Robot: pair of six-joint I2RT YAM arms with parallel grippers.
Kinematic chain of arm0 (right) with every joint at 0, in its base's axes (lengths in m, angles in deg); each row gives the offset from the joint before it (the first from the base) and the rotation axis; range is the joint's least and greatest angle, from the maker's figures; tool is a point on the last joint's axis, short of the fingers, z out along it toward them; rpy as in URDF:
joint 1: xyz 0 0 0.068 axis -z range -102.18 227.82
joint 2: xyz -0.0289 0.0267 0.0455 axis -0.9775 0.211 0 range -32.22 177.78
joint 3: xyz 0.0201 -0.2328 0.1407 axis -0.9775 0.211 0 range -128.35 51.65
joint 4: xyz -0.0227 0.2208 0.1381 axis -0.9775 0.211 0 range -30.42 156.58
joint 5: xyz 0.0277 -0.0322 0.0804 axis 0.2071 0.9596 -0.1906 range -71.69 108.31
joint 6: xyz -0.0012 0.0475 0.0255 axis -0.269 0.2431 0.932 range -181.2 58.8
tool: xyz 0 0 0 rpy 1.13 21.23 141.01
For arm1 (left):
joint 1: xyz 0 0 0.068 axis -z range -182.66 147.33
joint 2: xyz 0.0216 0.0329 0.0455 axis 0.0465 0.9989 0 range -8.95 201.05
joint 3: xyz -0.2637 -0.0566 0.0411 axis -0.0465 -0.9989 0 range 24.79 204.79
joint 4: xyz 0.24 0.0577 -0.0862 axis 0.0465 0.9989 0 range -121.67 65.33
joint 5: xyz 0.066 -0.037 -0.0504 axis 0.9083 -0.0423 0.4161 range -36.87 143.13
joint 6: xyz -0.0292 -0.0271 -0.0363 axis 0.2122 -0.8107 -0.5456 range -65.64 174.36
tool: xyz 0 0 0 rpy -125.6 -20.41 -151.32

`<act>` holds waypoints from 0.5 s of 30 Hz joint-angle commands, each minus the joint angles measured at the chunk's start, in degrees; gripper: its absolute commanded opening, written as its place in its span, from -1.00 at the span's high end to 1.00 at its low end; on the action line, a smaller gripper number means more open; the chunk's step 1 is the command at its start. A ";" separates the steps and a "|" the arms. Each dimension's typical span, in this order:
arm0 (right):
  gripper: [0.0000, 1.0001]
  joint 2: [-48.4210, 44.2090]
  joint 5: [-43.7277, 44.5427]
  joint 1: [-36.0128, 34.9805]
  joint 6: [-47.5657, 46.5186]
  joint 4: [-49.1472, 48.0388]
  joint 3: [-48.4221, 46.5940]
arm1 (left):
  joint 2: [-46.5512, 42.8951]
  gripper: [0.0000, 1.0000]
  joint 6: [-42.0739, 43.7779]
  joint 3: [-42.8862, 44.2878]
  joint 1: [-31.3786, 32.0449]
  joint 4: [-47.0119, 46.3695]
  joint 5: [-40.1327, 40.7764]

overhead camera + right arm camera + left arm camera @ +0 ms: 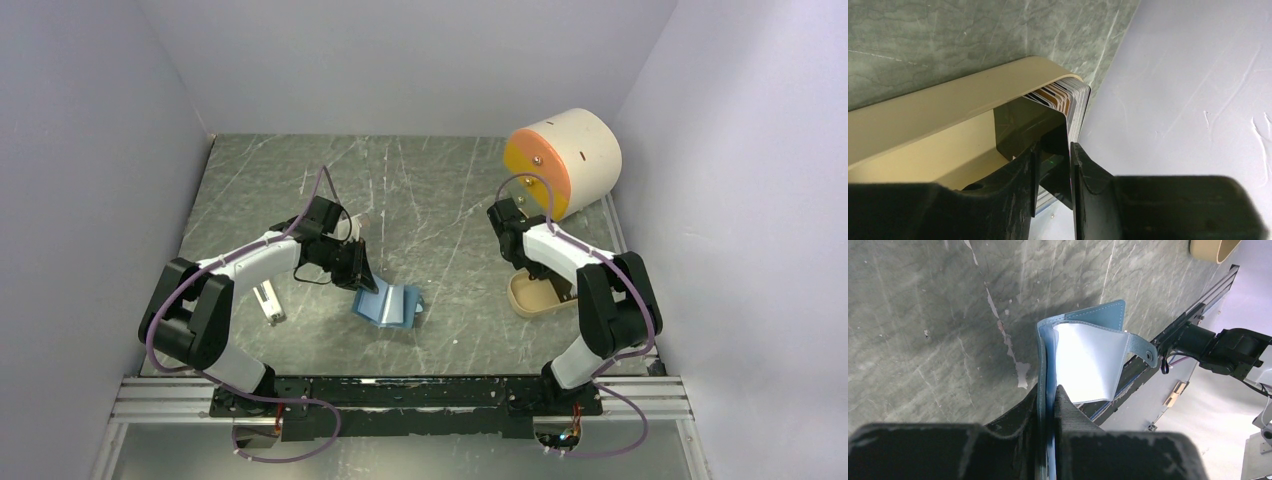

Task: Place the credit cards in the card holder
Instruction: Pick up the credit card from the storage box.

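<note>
The blue card holder (388, 305) hangs open just above the table's middle, its pale inside (1088, 360) showing. My left gripper (360, 272) (1050, 390) is shut on one flap of it. Several credit cards (1075, 97) stand on edge at one end of the tan tray (948, 105) (520, 300), at the right of the table. My right gripper (522, 268) (1054, 150) reaches into that tray with its jaws around a dark card (1048, 125). That card lies against the right finger, and a narrow gap shows at the left finger.
A big cream drum with an orange face (565, 160) lies at the back right, just beyond the right arm. A small white clip-like piece (268, 302) lies by the left arm. Lilac walls enclose the table; the right wall stands close behind the tray.
</note>
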 commanded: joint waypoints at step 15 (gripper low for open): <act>1.00 -5.73 -18.63 -0.92 4.63 8.35 -8.24 | -1.19 0.72 -1.02 0.47 0.29 -0.31 -0.01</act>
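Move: The front dark card stands right at the right fingers, its middle level with them and about 3 cm below. The rest of the card stack is some 3 cm to its right and about 1 cm farther out; the storage box's middle lies about 5 cm left of the right hand and 5 cm below. From the left hand, still holding the card holder, the dark card is roughly 40 cm to the right and 5 cm ahead. The right fingers pinch the front card and draw it about 3 cm left, rising 1.5 cm and tilting. ##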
